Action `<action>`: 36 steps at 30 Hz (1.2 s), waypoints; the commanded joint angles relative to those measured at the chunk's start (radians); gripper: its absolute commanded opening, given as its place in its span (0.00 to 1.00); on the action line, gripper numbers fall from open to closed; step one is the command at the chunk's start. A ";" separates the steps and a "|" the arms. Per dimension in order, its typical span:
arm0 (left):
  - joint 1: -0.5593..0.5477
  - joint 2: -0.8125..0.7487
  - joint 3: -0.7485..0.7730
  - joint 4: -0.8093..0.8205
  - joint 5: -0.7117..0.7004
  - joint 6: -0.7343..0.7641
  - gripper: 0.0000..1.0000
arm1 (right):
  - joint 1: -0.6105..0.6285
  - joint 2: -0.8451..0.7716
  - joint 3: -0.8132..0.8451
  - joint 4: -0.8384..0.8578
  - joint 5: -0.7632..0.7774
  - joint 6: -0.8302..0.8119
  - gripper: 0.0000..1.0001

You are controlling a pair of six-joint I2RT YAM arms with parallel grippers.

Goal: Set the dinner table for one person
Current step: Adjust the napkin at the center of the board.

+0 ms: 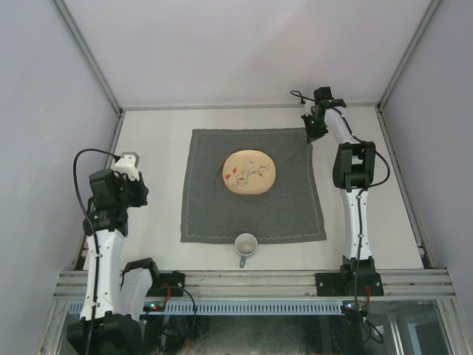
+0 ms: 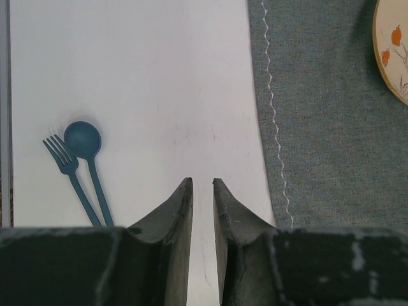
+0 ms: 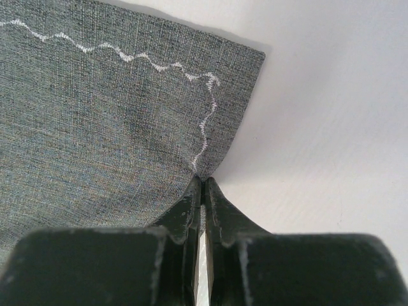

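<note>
A dark grey stitched cloth (image 1: 251,214) lies spread on the off-white dinner table (image 1: 155,148). On the cloth sits a round tan plate (image 1: 249,172) with a bird picture. A grey cup (image 1: 245,245) stands at the cloth's near edge. My right gripper (image 1: 312,132) is at the cloth's far right corner. In the right wrist view it (image 3: 203,182) is shut on the cloth's edge (image 3: 210,159), which rises into the jaws. My left gripper (image 2: 202,182) hovers over bare table left of the cloth, slightly open and empty. A blue fork (image 2: 67,172) and a blue spoon (image 2: 86,150) lie side by side to its left.
Metal rails (image 1: 118,133) run along the table's edges, with grey walls behind them. The left rail (image 2: 5,115) lies close beside the fork. Both arm bases are bolted to the near rail (image 1: 251,281). The plate's rim (image 2: 392,51) shows at the left wrist view's right edge.
</note>
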 commanded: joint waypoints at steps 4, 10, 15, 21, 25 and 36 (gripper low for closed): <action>-0.004 -0.017 0.023 0.032 0.018 -0.017 0.23 | 0.037 -0.025 -0.001 0.011 0.039 -0.009 0.00; -0.003 -0.030 0.014 0.024 0.009 -0.005 0.23 | 0.077 -0.018 0.013 0.015 0.059 -0.016 0.01; -0.004 -0.026 0.014 0.024 0.012 -0.007 0.23 | 0.107 -0.008 0.025 0.016 0.073 -0.021 0.01; -0.004 -0.025 0.011 0.027 0.014 -0.007 0.23 | 0.114 -0.009 0.024 0.024 0.095 -0.022 0.06; -0.004 -0.022 0.008 0.030 0.014 -0.005 0.23 | 0.104 -0.032 0.011 0.047 0.112 -0.009 0.52; -0.004 -0.021 -0.012 0.051 0.028 -0.009 0.23 | 0.067 -0.202 -0.053 0.065 0.138 -0.013 0.70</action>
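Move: Pinched in the right hand already is the napkin's right edge; the napkin's far right corner, which is being set straight, lies about 5 cm straight ahead of that hand, a centimetre below. The plate lies some 23 cm left and 14 cm back, and the mug roughly 23 cm left and 40 cm back, by the napkin's near edge. From the idle left hand that corner is about 34 cm ahead, 53 cm right and 18 cm below. Dragging the pinched napkin edge left along the table, the right hand slides about 4.5 cm, staying low. There its fingers open wide and let go of the cloth; still opening, the hand drifts back right some 2 cm and, near the end, starts to rise by about 1.5 cm, tilting slightly. ##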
